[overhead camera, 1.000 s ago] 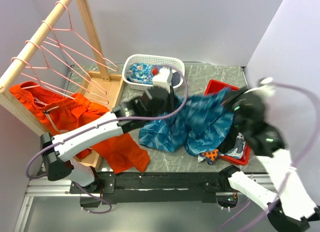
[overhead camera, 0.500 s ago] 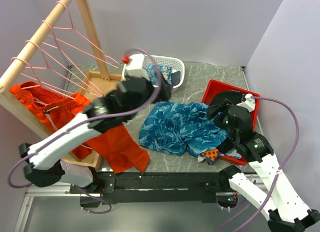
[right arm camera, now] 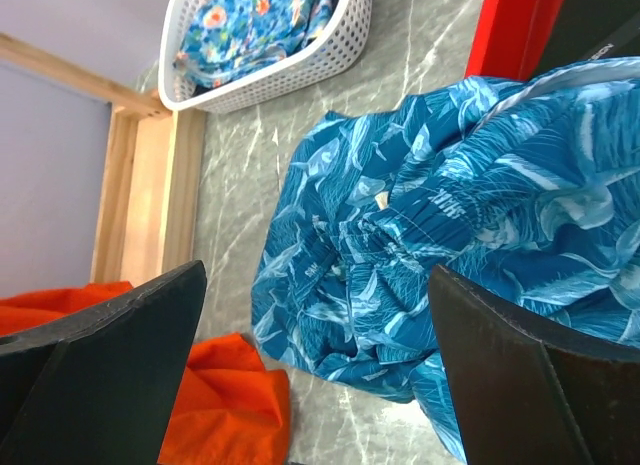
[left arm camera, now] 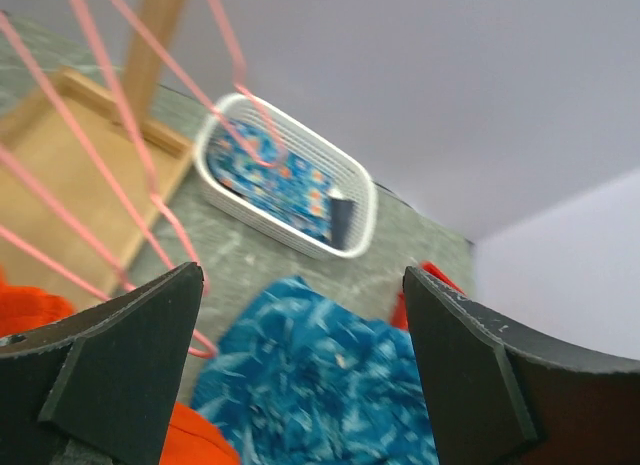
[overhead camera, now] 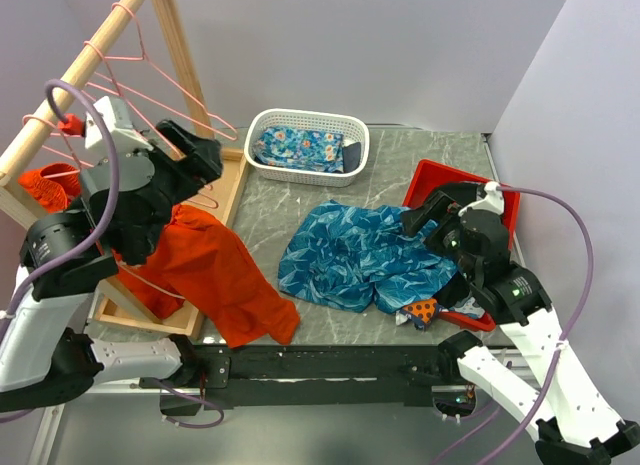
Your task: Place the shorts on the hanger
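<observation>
The blue leaf-print shorts (overhead camera: 355, 255) lie crumpled on the grey table, with nothing holding them; both wrist views show them too (left arm camera: 310, 380) (right arm camera: 420, 245). Several pink wire hangers (overhead camera: 150, 97) hang from the wooden pole at the left, and their wires cross the left wrist view (left arm camera: 125, 150). My left gripper (overhead camera: 198, 161) is raised beside the hangers' lower ends, open and empty (left arm camera: 300, 285). My right gripper (overhead camera: 420, 217) hovers over the right edge of the shorts, open and empty (right arm camera: 318, 285).
Plain orange shorts (overhead camera: 220, 275) hang off the rack's wooden base (overhead camera: 228, 185) onto the table front. A white basket (overhead camera: 305, 113) with flowered blue cloth stands at the back. A red tray (overhead camera: 440, 173) holding small cloths sits at the right. The rack's upright post (overhead camera: 185, 70) rises behind the hangers.
Both grippers have opened and let go of the shorts, which dropped onto the table. My left arm swung up and left to the hangers; the right arm moved down and slightly left.
</observation>
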`<control>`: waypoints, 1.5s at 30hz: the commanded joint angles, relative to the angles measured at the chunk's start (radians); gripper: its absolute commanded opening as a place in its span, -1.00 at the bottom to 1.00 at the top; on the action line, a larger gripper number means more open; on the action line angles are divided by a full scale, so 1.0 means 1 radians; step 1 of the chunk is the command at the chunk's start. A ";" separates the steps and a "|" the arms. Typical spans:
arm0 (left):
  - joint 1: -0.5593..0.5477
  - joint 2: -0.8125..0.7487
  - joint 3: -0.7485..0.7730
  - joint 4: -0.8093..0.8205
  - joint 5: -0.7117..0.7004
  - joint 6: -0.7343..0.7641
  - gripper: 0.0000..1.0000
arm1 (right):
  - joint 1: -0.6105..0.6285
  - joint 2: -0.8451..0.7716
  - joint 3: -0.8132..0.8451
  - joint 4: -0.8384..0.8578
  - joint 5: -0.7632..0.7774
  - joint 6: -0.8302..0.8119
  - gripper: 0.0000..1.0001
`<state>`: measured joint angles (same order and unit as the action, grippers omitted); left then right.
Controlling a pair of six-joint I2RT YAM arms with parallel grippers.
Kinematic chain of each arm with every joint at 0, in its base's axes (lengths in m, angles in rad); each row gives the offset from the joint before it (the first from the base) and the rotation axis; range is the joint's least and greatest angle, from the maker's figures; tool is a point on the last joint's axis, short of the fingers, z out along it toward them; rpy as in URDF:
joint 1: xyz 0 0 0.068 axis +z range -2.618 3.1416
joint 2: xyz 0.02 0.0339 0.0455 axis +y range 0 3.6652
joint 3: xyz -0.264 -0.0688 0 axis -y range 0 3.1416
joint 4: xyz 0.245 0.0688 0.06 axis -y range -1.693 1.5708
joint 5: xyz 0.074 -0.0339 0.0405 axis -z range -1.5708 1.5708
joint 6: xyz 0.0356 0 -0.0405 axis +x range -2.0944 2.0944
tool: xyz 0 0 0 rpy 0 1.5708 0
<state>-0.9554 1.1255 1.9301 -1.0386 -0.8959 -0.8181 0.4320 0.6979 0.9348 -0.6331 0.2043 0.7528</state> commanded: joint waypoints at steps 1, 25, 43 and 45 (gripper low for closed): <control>0.036 0.042 0.038 -0.113 -0.133 -0.036 0.73 | -0.006 0.023 0.001 0.058 -0.045 -0.027 0.98; 0.188 0.082 0.176 -0.250 -0.198 -0.015 0.64 | -0.006 0.040 -0.054 0.102 -0.092 -0.030 0.99; 0.319 0.094 0.089 -0.218 -0.181 -0.013 0.65 | -0.006 0.060 -0.050 0.088 -0.120 -0.043 0.99; 0.336 0.117 0.093 -0.204 -0.175 -0.003 0.64 | -0.004 0.061 -0.050 0.087 -0.123 -0.043 0.99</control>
<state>-0.6521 1.2114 2.0224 -1.2884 -1.0775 -0.8509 0.4316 0.7635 0.8799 -0.5690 0.0879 0.7300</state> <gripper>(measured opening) 0.822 0.993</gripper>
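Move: The nearest empty pink hanger, next to the one carrying the orange shorts, has its middle about 17 cm left of the left hand, 6 cm ahead and some 4 cm lower. From that hand, the orange shorts hang 16 cm left, 5 cm back and 25 cm below; the white basket is about 32 cm ahead, 14 cm right and 45 cm down. The blue shorts lie roughly 3 cm ahead of the right hand, 12 cm left and 26 cm below; that hanger is about 55 cm to its left, 5 cm ahead and 18 cm up. The empty left hand swings about 10 cm left towards the near empty hanger, going first left and a little forward, then left while drawing back 2 to 3 cm, and finally easing slightly forward and down, with the wrist turning some 25 degrees counter-clockwise so that the wide-open fingers come round to face the wires beside the orange shorts. Meanwhile the right hand, also empty and wide open, sinks about 3 cm and edges 2 to 3 cm left towards the blue shorts, without reaching them. ##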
